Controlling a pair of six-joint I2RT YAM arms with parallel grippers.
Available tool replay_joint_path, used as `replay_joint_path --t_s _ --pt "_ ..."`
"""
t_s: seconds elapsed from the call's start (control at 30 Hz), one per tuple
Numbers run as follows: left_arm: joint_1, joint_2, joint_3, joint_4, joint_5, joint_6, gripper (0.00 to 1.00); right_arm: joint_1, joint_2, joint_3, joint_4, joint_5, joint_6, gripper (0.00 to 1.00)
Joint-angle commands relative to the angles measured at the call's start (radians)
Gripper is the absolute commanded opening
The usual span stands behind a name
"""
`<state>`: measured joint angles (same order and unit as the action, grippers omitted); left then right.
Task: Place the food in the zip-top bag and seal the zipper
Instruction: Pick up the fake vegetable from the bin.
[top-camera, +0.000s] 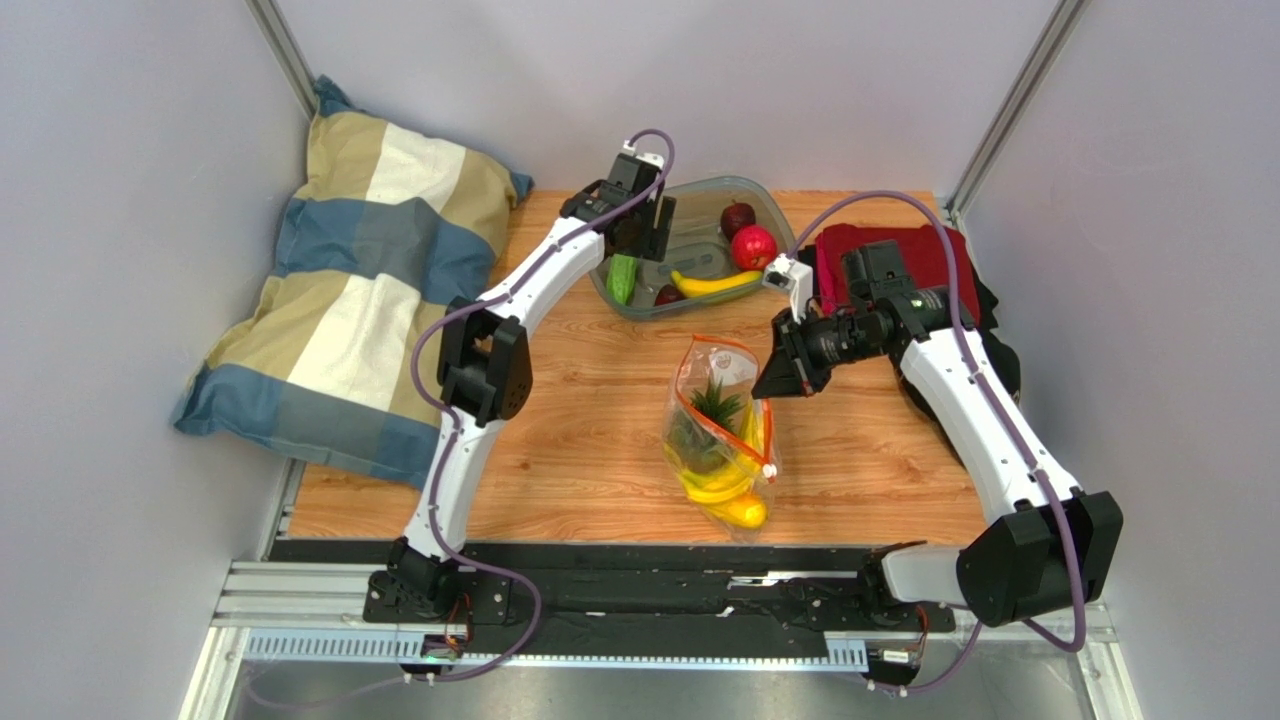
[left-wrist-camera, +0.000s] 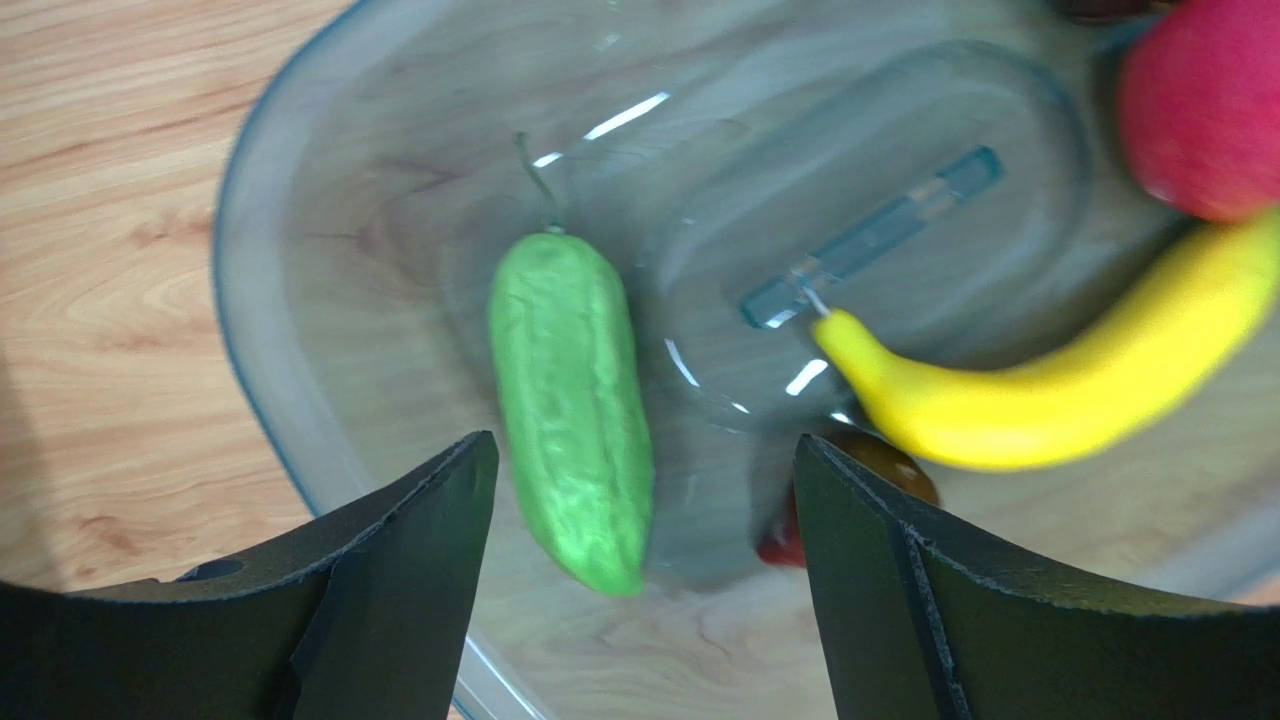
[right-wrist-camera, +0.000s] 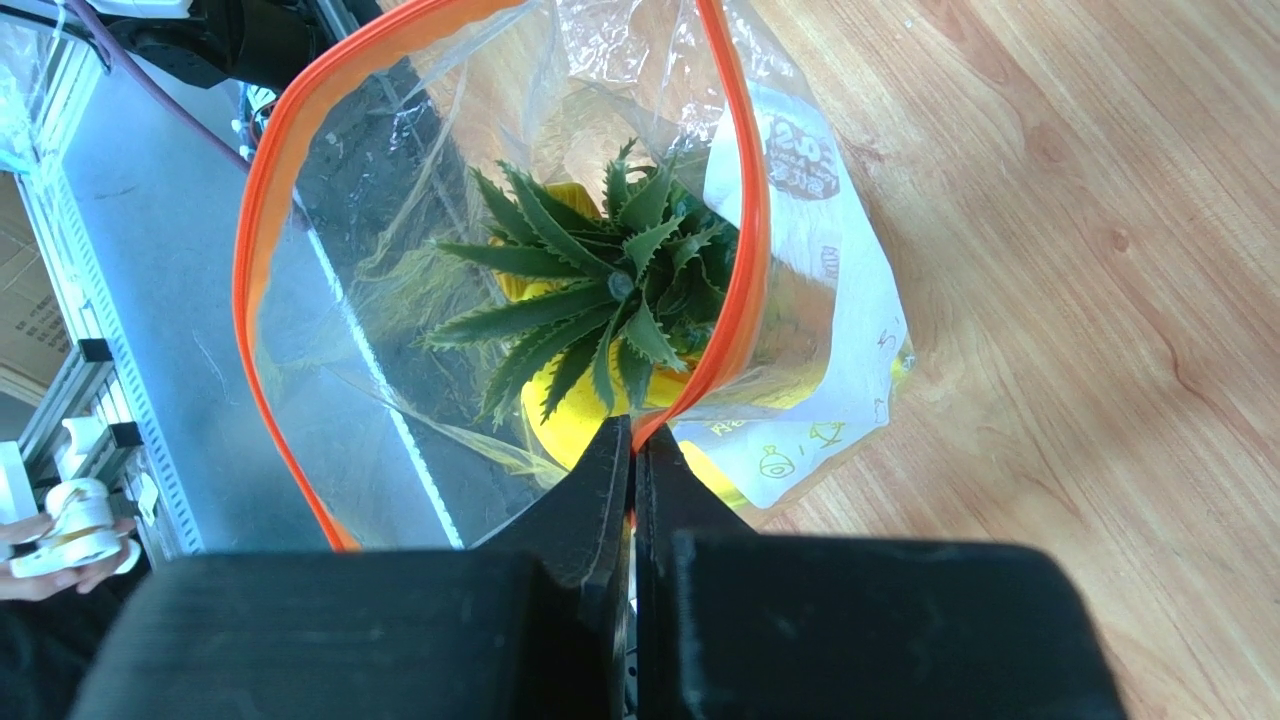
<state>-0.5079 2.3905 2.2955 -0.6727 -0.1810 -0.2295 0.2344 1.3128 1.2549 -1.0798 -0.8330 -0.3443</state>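
Note:
The zip-top bag (top-camera: 718, 438) lies mid-table with its mouth held up and open. My right gripper (top-camera: 775, 375) (right-wrist-camera: 633, 432) is shut on the orange zipper (right-wrist-camera: 747, 225) at the mouth's edge. Inside the bag are a pineapple (right-wrist-camera: 601, 308), yellow bananas (top-camera: 718, 483) and a mango (top-camera: 745, 513). My left gripper (top-camera: 649, 240) (left-wrist-camera: 643, 444) hangs open over the grey-green tray (left-wrist-camera: 286, 375), with the lower end of the green cucumber (left-wrist-camera: 571, 405) between its fingers, untouched. A banana (left-wrist-camera: 1082, 390), a red fruit (left-wrist-camera: 1202, 98) and a dark purple fruit (top-camera: 736, 218) also lie in the tray.
A checked pillow (top-camera: 361, 285) lies on the table's left part. A dark red cloth (top-camera: 902, 255) is bunched at the back right, behind the right arm. A small dark red fruit (left-wrist-camera: 781, 543) peeks out beside the left gripper's right finger. Grey walls close in on three sides.

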Motion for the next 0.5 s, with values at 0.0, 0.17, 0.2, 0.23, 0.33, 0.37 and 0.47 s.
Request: replay_joint_path --t_s 0.0,0.17,0.2,0.23,0.33,0.37,0.47 --pt "0.022 0.035 0.019 0.047 -0.077 -0.010 0.81 -0.004 -0.014 0.017 0.038 -0.005 0.018 0.00" --pt "0.026 0.081 0.019 0.067 -0.063 0.013 0.81 -0.003 -0.007 0.040 0.032 -0.028 0.011 0.00" --pt "0.026 0.093 0.019 0.067 -0.055 0.013 0.81 -0.003 -0.004 0.043 0.032 -0.032 0.008 0.00" --pt "0.026 0.098 0.019 0.071 -0.039 0.015 0.81 -0.003 -0.004 0.044 0.032 -0.044 0.001 0.00" --pt "0.026 0.122 0.025 0.073 0.004 0.004 0.81 -0.003 -0.012 0.046 0.032 -0.061 -0.018 0.00" --pt "0.028 0.131 0.048 0.044 0.018 -0.002 0.80 -0.004 -0.015 0.047 0.032 -0.067 -0.022 0.00" --pt "0.028 0.154 0.079 0.036 0.072 -0.017 0.73 -0.003 -0.021 0.047 0.035 -0.086 -0.051 0.00"
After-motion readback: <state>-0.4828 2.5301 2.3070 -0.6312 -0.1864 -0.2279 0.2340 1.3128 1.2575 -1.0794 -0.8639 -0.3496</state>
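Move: The green fake vegetable lies at the left end of the bin, about 9 cm below the left hand, some 2 cm to its left and about 1 cm ahead. The small dark fruit is roughly 7 cm to the right of the vegetable and 3 cm nearer the robot; the banana is some 13 cm to the right of the vegetable, about 1 cm nearer. From the right hand the vegetable is about 32 cm ahead, 17 cm left and 18 cm lower. The left hand, fingers still wide open and slanting forward and down, first eases about 2 cm forward and left to line up with the green fake vegetable, then sinks into the bin, about 7 cm lower in all, until the fingertips are close over its two long sides, not yet gripping. The right hand stays practically in place, fingers shut, and keeps its pinch on the orange-rimmed mouth of the bag. ##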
